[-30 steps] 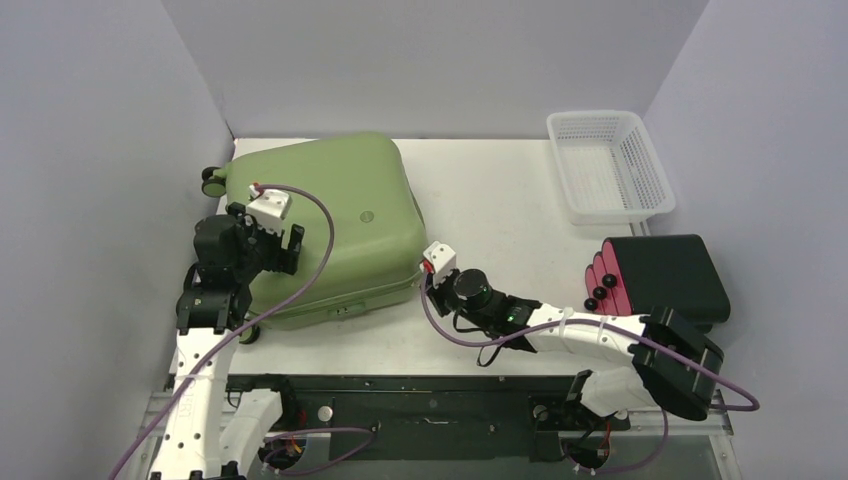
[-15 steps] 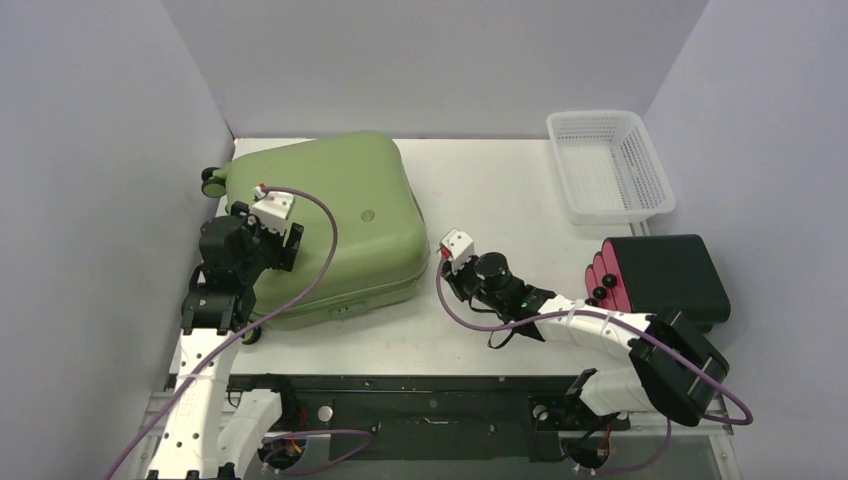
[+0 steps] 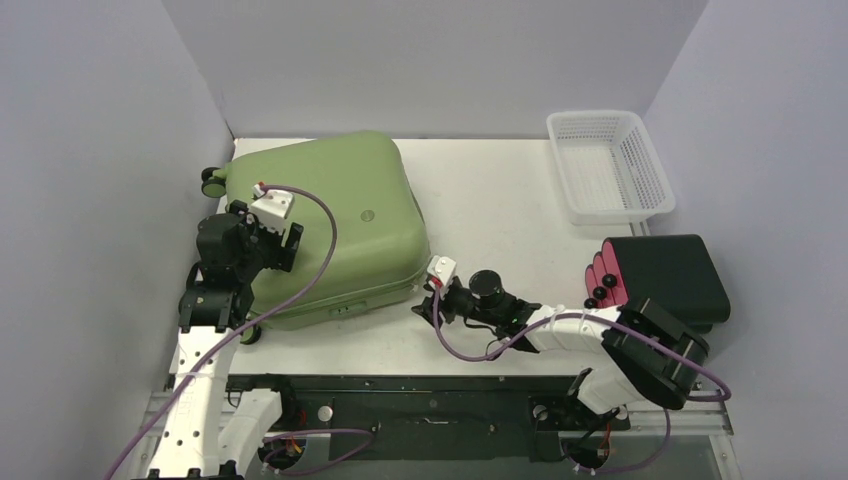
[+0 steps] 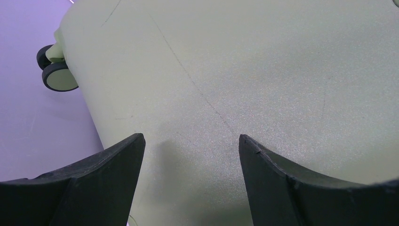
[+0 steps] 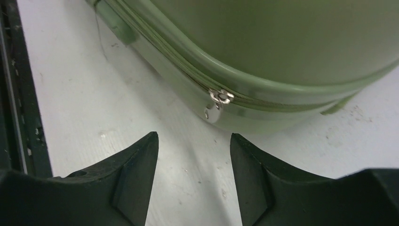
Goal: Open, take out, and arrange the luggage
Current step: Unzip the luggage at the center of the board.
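The luggage point(image 3: 330, 220), a light olive-green hard-shell suitcase, lies flat and zipped at the table's left, with one wheel point(image 4: 59, 75) at its far left corner. My left gripper point(image 3: 285, 250) hovers over the shell's left part point(image 4: 259, 70), its jaws open with nothing between them point(image 4: 190, 137). My right gripper point(image 3: 424, 304) sits low on the table just off the suitcase's near right corner, open and empty point(image 5: 194, 135). In the right wrist view a silver zipper pull point(image 5: 214, 107) hangs from the green zip seam point(image 5: 282, 42), just ahead of the fingertips and apart from them.
A white mesh basket point(image 3: 610, 165) stands at the back right. A black case with a pink-red side point(image 3: 665, 275) lies at the right edge, behind my right arm. Grey walls close in on the left and right. A black rail point(image 3: 430, 385) runs along the near table edge.
My right gripper was shut at the suitcase's corner, drew back to the right, then came back low beside the corner and opened. The left gripper stays over the shell.
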`<state>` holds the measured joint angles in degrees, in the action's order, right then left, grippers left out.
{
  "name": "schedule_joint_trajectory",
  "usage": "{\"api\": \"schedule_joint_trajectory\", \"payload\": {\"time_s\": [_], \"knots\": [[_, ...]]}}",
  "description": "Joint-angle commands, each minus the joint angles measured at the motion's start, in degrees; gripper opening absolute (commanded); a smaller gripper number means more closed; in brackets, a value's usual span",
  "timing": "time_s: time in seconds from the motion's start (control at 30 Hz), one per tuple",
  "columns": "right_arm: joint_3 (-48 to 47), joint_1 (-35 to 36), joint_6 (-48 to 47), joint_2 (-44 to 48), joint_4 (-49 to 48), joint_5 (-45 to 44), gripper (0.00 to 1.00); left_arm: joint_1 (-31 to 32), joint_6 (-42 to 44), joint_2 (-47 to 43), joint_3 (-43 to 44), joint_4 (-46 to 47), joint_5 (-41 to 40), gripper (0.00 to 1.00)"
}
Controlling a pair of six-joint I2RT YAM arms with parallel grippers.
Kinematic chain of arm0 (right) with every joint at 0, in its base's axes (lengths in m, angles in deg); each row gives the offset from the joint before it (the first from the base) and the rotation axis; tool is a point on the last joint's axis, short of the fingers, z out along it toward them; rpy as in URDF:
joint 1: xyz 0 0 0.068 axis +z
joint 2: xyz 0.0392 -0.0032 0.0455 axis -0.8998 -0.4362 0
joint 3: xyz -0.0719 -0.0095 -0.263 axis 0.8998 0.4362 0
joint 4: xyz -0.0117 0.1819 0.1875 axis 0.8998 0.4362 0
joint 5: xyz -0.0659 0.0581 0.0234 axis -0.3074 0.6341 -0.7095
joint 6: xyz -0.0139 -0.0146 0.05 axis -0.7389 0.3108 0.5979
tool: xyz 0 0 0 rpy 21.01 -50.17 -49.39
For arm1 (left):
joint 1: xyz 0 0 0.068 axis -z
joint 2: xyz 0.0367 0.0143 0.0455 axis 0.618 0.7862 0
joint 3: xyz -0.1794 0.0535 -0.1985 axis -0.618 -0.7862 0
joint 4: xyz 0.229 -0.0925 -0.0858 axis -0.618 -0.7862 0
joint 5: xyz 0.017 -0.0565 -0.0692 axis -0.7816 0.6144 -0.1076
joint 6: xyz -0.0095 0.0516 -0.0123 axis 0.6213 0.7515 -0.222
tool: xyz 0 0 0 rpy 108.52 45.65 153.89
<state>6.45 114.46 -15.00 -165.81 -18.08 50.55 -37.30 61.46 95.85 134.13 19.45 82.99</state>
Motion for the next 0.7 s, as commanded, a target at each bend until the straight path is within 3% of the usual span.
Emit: {"api": "schedule_joint_trajectory", "payload": {"time_s": [0.0,0.23,0.47,0.53,0.67], "knots": [[-4.50,3.24,5.50,-2.65,-7.84,-4.50,0.54,-0.50,1.35,1.89,-2.45,-16.05,1.21,0.71],[-7.29,6.95,6.71,-5.07,-8.07,-23.25,0.46,-0.46,1.50,1.50,-2.39,-16.28,2.00,0.71],[-6.77,7.46,6.14,-4.99,-8.28,-28.77,0.16,-0.42,2.00,0.92,-2.50,-16.61,2.28,0.71],[-6.48,7.19,5.60,-4.51,-8.51,-28.96,0.02,-0.38,2.05,0.90,-2.44,-16.69,2.36,0.71],[-6.27,5.61,4.41,-2.63,-6.61,-27.96,0.00,-0.34,2.46,0.69,-2.14,-17.37,2.58,0.71]]}}
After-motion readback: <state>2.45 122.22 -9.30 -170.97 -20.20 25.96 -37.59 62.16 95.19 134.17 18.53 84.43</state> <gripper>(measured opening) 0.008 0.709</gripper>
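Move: The zipper pull hangs about 3 cm ahead of the half-open right gripper and 2 cm to its left, level with it. The latch block on the seam lies roughly 14 cm to this gripper's left and no farther out; the suitcase's middle is some 18 cm left and 12 cm ahead, about 4 cm higher. From the left gripper the zipper pull lies about 25 cm to the right, 7 cm back and 14 cm lower. Ease the right gripper about 2 cm to the left, towards the suitcase's near corner, then bring it forward some 3 cm, level, swinging the fingertips clockwise by nearly 20 degrees to face the slider. Close the fingers during that swing so their tips pinch the zipper pull. Leave the left gripper, part open, at the suitcase's upper face. ##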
